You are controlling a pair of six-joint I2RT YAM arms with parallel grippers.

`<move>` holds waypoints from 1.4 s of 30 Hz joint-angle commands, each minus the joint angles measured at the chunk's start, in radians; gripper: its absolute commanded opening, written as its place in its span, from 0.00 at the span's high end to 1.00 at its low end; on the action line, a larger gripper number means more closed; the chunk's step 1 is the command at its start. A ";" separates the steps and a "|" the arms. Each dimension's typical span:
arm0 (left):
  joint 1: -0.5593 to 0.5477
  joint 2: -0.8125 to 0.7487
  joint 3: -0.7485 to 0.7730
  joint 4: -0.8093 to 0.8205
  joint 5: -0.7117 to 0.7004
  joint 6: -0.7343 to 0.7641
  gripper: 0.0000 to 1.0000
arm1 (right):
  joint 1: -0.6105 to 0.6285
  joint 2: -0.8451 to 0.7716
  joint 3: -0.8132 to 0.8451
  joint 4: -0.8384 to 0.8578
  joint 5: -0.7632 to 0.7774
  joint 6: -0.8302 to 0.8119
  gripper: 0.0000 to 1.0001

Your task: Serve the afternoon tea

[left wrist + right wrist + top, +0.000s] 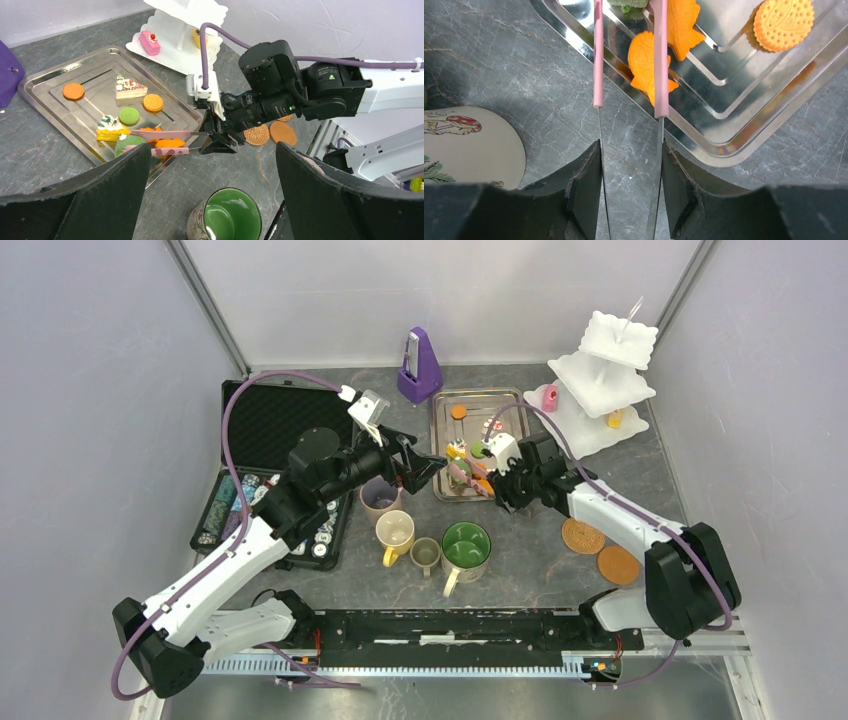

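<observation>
My right gripper (497,483) (631,147) is shut on the metal shanks of pink-tipped tongs (660,75) (160,134). The tongs reach over the near corner of the steel tray (445,410) (40,95). An orange pastry (644,62) (170,143) lies between their spread arms, close to one arm. Further pastries lie on the tray. My left gripper (425,465) (212,150) hangs open and empty above the table. Beside the big green mug stand the mauve mug (380,497), the yellow mug (394,531) and the olive mug (426,554). The white stand (605,370) carries a pink pastry (150,42) on its bottom tier.
Three cork coasters (583,536) (618,565) lie at the right, under my right arm. A purple metronome (420,365) stands behind the tray. An open black case (270,420) with poker chips fills the left side, under my left arm.
</observation>
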 commanded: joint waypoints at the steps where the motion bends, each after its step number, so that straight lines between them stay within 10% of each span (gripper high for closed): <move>1: -0.009 -0.001 0.036 0.023 0.011 0.032 0.00 | 0.005 -0.056 -0.025 0.048 0.053 0.038 0.63; 11: -0.009 0.006 0.034 0.023 0.008 0.032 0.00 | -0.003 -0.252 -0.041 0.189 0.101 0.160 0.89; 18: -0.009 0.002 0.034 0.023 0.008 0.033 0.00 | -0.079 -0.321 -0.075 0.115 0.462 0.259 0.85; 25: -0.009 0.000 0.034 0.023 0.009 0.031 0.00 | -0.296 -0.285 -0.098 0.029 0.356 0.364 0.85; 42: -0.011 -0.003 0.034 0.025 0.009 0.030 0.00 | -0.372 -0.112 -0.050 0.144 0.555 0.306 0.79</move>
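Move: The right hand already holds the pink tongs, their tips on either side of the green cake, which lies about 8 cm ahead, 10 cm left and 9 cm below it. The near orange fish is about 4 cm ahead and 3 cm left, the yellow cake slice about 13 cm ahead and 10 cm left. The stand's lower plate, the destination, lies some 20 cm ahead and 20 cm right. From the left hand the green cake is roughly 12 cm ahead, 9 cm right and far below. With the green cake pinched between the tong tips, the right hand lifts it off the tray, rising about 10 cm, then swings some 19 cm right towards the stand's lower plate while turning about 55 degrees clockwise, and sinks back nearly to its starting height. The fingers keep the tongs squeezed, the grip effort rising. ##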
